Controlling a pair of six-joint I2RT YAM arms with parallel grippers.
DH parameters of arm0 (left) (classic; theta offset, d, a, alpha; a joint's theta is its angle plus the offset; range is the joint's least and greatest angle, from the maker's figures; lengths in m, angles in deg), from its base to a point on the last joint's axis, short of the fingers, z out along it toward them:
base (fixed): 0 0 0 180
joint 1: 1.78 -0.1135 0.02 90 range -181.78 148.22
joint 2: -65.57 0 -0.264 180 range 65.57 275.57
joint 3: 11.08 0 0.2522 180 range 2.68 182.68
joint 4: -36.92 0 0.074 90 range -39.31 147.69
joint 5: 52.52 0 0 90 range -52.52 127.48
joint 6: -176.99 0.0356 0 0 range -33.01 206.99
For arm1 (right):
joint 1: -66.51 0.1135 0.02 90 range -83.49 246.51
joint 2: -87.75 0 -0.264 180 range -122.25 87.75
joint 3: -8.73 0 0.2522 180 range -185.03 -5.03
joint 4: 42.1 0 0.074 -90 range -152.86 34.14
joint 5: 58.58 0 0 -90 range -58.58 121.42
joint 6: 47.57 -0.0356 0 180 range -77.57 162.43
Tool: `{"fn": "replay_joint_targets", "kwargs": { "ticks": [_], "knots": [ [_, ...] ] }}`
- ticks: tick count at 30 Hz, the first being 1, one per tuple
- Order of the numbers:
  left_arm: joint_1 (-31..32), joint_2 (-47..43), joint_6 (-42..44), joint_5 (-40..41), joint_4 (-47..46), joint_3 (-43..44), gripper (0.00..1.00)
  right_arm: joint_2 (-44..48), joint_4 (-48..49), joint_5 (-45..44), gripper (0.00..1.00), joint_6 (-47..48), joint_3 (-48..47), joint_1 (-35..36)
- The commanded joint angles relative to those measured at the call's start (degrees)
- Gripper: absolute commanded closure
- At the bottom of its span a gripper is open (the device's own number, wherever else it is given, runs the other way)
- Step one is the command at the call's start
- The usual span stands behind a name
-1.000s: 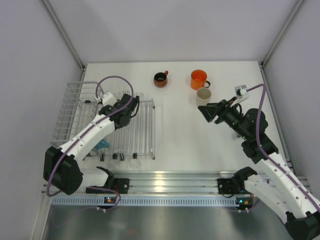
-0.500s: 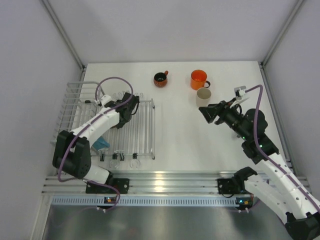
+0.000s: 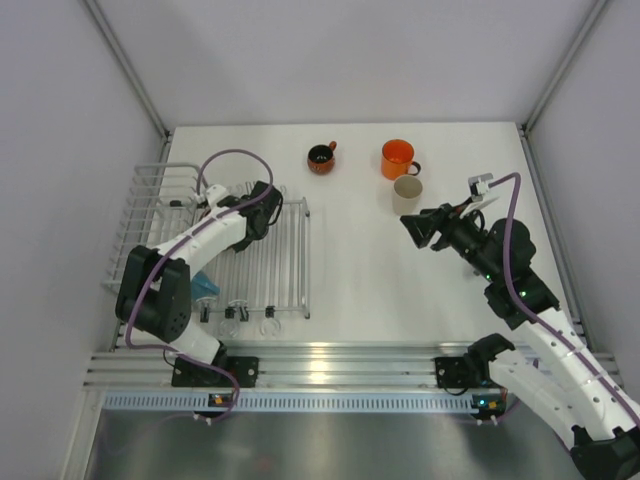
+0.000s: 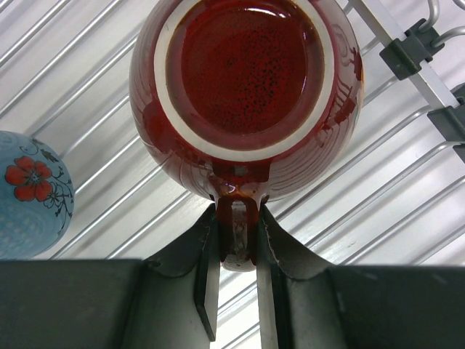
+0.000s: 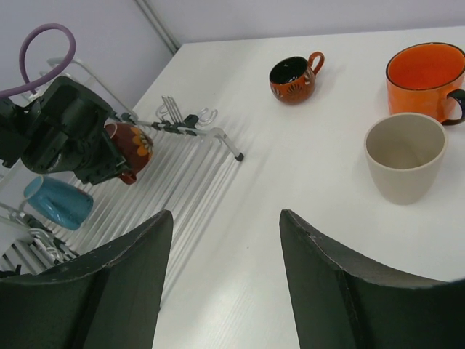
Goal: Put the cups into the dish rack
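My left gripper (image 4: pixel 238 225) is shut on the handle of the wide red mug (image 4: pixel 243 80), which hangs bottom-up over the slats of the white dish rack (image 4: pixel 87 94). In the top view this gripper (image 3: pixel 262 203) is over the far part of the slatted section (image 3: pixel 290 260). The grey-blue mug (image 4: pixel 29 189) lies on the rack beside it. My right gripper (image 5: pixel 225 218) is open and empty, above the table short of the cream mug (image 5: pixel 405 154). The orange mug (image 5: pixel 427 78) and the small dark red mug (image 5: pixel 294 76) stand farther back.
The rack's taller basket section (image 3: pixel 140 210) is at the left, against the left wall. Wire prongs (image 5: pixel 182 116) stand at the rack's far end. A metal rail (image 3: pixel 330 360) runs along the near table edge.
My left gripper has moved away from the base and a little right over the slats, still holding the red mug. The right arm has barely moved.
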Motion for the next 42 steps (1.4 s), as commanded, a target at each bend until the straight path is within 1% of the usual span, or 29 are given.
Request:
{"fn": "replay_joint_targets", "kwargs": {
  "ticks": [1,5,10,12,14,23,26,28,29,30,31,32,34,35,36,39,42],
  "knots": [
    [-0.3,-1.3,-0.2,6.7,-1.6,3.0,0.80,0.5,0.7,-1.2,0.38,1.9,0.0,-0.2],
    [-0.4,-1.9,-0.4,8.2,-0.2,3.7,0.74,0.3,0.6,-1.4,0.38,2.1,-0.1,-0.4],
    [-0.3,-2.7,-0.9,10.2,0.9,4.0,0.74,0.2,0.5,-1.5,0.38,2.1,-0.2,-0.4],
    [-0.3,-2.6,-1.0,10.3,1.0,4.0,0.70,0.3,0.3,-1.5,0.38,2.1,-0.2,-0.5],
    [-0.3,-2.5,-1.0,9.9,1.0,4.1,0.69,0.4,0.1,-1.7,0.38,2.2,-0.2,-0.6],
    [-0.4,-2.8,-1.1,10.4,1.0,3.4,0.69,1.5,-1.5,-2.5,0.38,2.7,-0.3,-0.6],
    [-0.4,-3.2,0.1,11.5,1.0,3.8,0.71,1.6,-1.8,-2.6,0.38,2.7,-0.3,-0.7],
    [-0.3,-3.2,2.5,12.2,1.0,4.7,0.71,1.6,-1.9,-2.7,0.38,2.7,-0.2,-0.6],
    [-0.3,-2.8,5.7,12.5,1.0,5.2,0.71,1.7,-1.9,-2.8,0.38,2.7,-0.1,-0.7],
    [-0.2,-2.5,7.0,12.8,1.2,5.7,0.71,1.7,-1.9,-2.8,0.38,2.7,-0.1,-0.7],
    [-0.1,-2.3,7.7,12.9,1.9,6.7,0.69,1.6,-1.7,-2.9,0.38,2.7,-0.1,-0.7],
    [0.1,-2.1,8.0,12.9,2.6,6.9,0.66,1.6,-1.6,-2.9,0.38,2.6,0.1,-0.6],
    [0.2,-2.5,8.8,13.1,3.0,6.2,0.61,1.4,-1.2,-2.9,0.38,2.5,0.3,-0.7],
    [0.9,-3.2,9.1,13.5,3.0,5.8,0.52,1.2,-1.1,-2.9,0.38,2.5,0.3,-0.7],
    [1.2,-3.5,9.4,14.0,3.0,5.7,0.48,1.0,-1.1,-2.9,0.38,2.4,0.3,-0.6],
    [2.5,-4.2,10.8,15.8,3.3,5.4,0.42,0.7,-1.3,-2.8,0.38,2.4,0.2,-0.6],
    [3.3,-4.4,12.3,16.7,3.7,6.1,0.41,1.0,-1.5,-2.9,0.38,2.5,0.2,-0.6]
  ]
}}
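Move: The brown cup sits bottom-up on the rack tines, its handle already between the left fingers; its middle is about 4 cm ahead and 4 cm to the left of that hand, roughly 1 cm lower. The blue cup lies some 10 cm back and 8 cm left of the hand, and the rack's far rail runs about 12 cm ahead, 2 cm right. From the right hand the brown cup is roughly 8 cm ahead, 45 cm left and 20 cm below. The brown cup's handle comes free of the left fingers: they ease open a little as the hand lifts slowly with a slight lean to its left, then spread much wider while it climbs faster, about 6 cm up in all. The hand's left side tips up some 15 degrees on the way, with the fingers ending above the handle. ##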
